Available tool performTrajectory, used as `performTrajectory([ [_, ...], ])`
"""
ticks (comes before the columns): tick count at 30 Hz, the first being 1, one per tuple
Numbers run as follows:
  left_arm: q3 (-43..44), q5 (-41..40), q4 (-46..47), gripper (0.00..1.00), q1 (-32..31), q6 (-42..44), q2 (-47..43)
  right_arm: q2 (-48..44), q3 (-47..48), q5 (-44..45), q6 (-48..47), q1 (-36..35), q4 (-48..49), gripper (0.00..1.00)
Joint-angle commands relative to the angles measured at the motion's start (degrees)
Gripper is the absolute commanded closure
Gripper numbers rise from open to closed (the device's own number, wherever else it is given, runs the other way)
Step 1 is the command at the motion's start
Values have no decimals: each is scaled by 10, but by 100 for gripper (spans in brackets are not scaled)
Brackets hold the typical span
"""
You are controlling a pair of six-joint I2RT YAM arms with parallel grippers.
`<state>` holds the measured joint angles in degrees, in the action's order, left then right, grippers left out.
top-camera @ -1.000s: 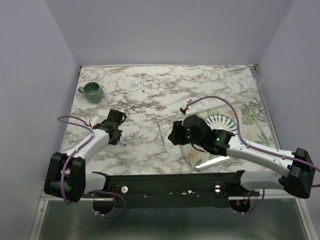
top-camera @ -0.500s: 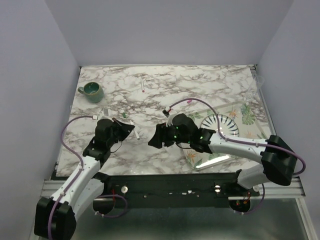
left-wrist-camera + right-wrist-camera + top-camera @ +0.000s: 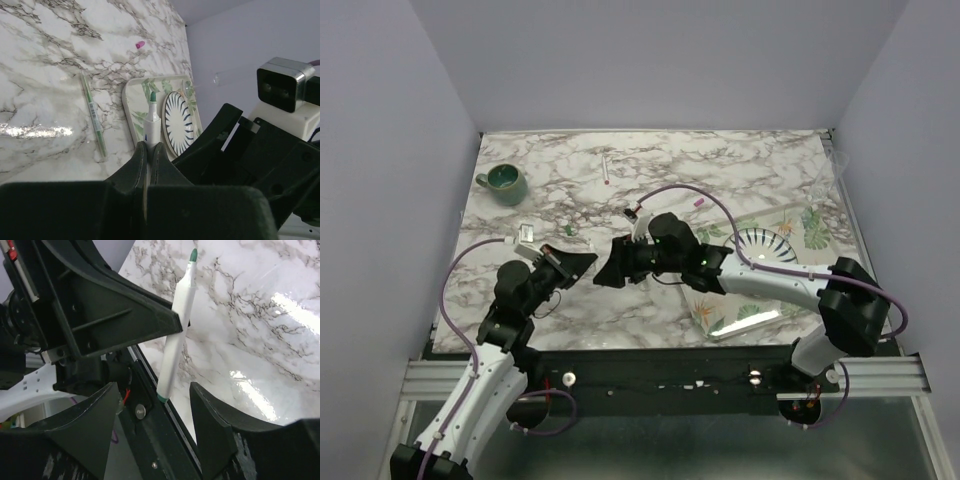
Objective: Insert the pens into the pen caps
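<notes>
My left gripper (image 3: 148, 146) is shut on a white pen (image 3: 152, 116) whose green tip (image 3: 152, 96) points away from it. That same pen (image 3: 177, 325) crosses the right wrist view. Its rear end hangs between the fingers of my open right gripper (image 3: 155, 395), touching neither. Both grippers, left (image 3: 582, 262) and right (image 3: 606, 274), meet above the table's near middle. A second pen (image 3: 94, 115), clear with green inside, lies flat on the marble. Far back lies a red-tipped pen (image 3: 606, 167). A pink pen cap (image 3: 698, 201) and a green pen cap (image 3: 566, 230) rest on the table.
A green mug (image 3: 504, 180) stands at the back left. A leaf-patterned tray (image 3: 820, 262) with a striped plate (image 3: 763, 245) sits at the right. Part of the held white pen shows near the green cap. A clear cup (image 3: 830, 170) stands at the right edge.
My left arm has swung in from the left and raised the pen toward the centre. My right gripper has slid left to meet it and opened wider.
</notes>
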<state>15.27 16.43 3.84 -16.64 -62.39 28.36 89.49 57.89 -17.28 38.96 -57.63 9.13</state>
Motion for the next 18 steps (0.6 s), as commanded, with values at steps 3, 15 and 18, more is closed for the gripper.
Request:
performTrajectory([
  [3,-16,26,12,100,-2,-28,-44,38,37,-20,2,0,1,35],
  [15,-21,33,27,100,-2,-55,-57,34,16,-38,20,0,48,55],
  [18,-22,29,31,100,-2,-57,-59,34,8,-44,27,0,57,55],
])
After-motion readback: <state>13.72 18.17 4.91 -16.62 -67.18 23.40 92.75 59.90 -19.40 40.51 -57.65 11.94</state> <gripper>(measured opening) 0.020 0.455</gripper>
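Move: The left hand still pinches the white marker about its middle, roughly level, its green tip pointing forward. From the open right hand the marker's middle lies some 5 cm ahead, 2 cm to the left and about 1 cm below, its rear end near the finger gap. On the table, some 16 cm below the right hand, the green pen lies about 9 cm ahead and 11 cm to the right, and the small green cap some 18 cm ahead and 9 cm to the left. The right hand eases about 1.5 cm left onto the marker's rear end, dipping slightly and coming back up, while its fingers, pointing left and a little down, narrow by about a third around that end without yet visibly clamping it. Keeping its shut grip, the left hand lifts the marker some 1.5 cm, draws it about 1 cm back towards the right fingers and rolls about 5 degrees, its left side sinking. ##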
